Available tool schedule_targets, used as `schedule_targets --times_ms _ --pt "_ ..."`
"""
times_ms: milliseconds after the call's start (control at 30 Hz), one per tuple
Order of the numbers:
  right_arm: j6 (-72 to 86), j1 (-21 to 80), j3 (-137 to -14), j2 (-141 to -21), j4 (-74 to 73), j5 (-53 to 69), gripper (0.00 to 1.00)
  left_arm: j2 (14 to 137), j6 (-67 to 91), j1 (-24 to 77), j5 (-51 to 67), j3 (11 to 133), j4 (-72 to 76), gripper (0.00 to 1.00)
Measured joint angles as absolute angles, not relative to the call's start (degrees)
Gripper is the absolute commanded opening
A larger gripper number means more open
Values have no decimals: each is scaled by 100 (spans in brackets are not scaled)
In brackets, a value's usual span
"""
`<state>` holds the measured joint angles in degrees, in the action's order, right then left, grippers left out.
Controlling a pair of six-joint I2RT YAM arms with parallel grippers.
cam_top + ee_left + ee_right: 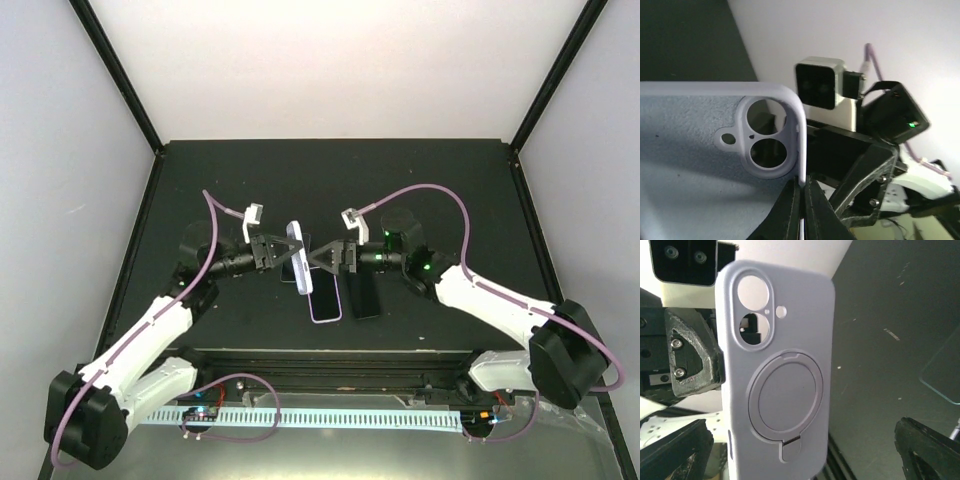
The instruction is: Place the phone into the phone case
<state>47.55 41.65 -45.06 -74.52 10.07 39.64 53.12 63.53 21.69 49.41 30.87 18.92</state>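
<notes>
The lavender phone case [300,250] is held up off the table between the two arms. My left gripper [275,250] is shut on its side wall; in the left wrist view the fingers [790,205] pinch the case's rim [801,150] just below the camera cut-outs, with the lined inside facing me. The right wrist view shows the case's back [777,370] with its ring stand. My right gripper [330,257] is open, its fingers [927,450] standing wide on either side of the case without touching it. The dark phone [365,295] lies flat on the table below the right gripper.
The black table [250,180] is walled by white panels at the back and sides. A slotted rail [330,415] runs along the near edge by the arm bases. Purple cables [440,195] loop over both arms.
</notes>
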Motion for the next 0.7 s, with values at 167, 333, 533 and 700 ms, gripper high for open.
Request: schedule_targets --times_ms 167,333,533,700 --pt "4584 4145 -4560 -7389 491 3428 99 5179 5216 2040 4250 3726 -285 2" --pt "4414 4136 -4661 -7710 158 3140 84 5201 4217 1981 3089 4311 -2161 2" --pt "4123 4136 -5166 -8582 -84 2733 50 5537 3688 1951 2174 4320 -3225 2" --pt "4073 4136 -5601 -9491 -40 2515 33 5986 3485 1916 1782 4185 -3393 1"
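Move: The open right hand is aimed at the teal-edged phone lying flat, about 7 cm ahead of it, 4 cm to its left and some 20 cm below. The purple-rimmed phone lies about 3 cm back and 3 cm right of that hand, the black phone 2 cm back and 12 cm right, both equally low. From the left hand, holding the lavender case, the bare table it heads for is about 10 cm left, 1 cm ahead and 24 cm below; the teal-edged phone is 4 cm ahead, 2 cm right-to-left offset to its left, equally low. Keeping its shut fingers pinched on the case's edge, the left hand sinks about 14 cm and swings some 9 cm left, away from the right hand and down towards the bare table beside the teal-edged phone, tipping its fingers roughly 45 degrees downward with a smaller counter-clockwise turn so that the case's open side comes round to face up. Meanwhile the right hand, already free of the case, drops about 11 cm and reaches 7 cm forward towards the teal-edged phone, tilting its fingers some 20 degrees further down and closing them from wide open to under half, still short of the phone. ##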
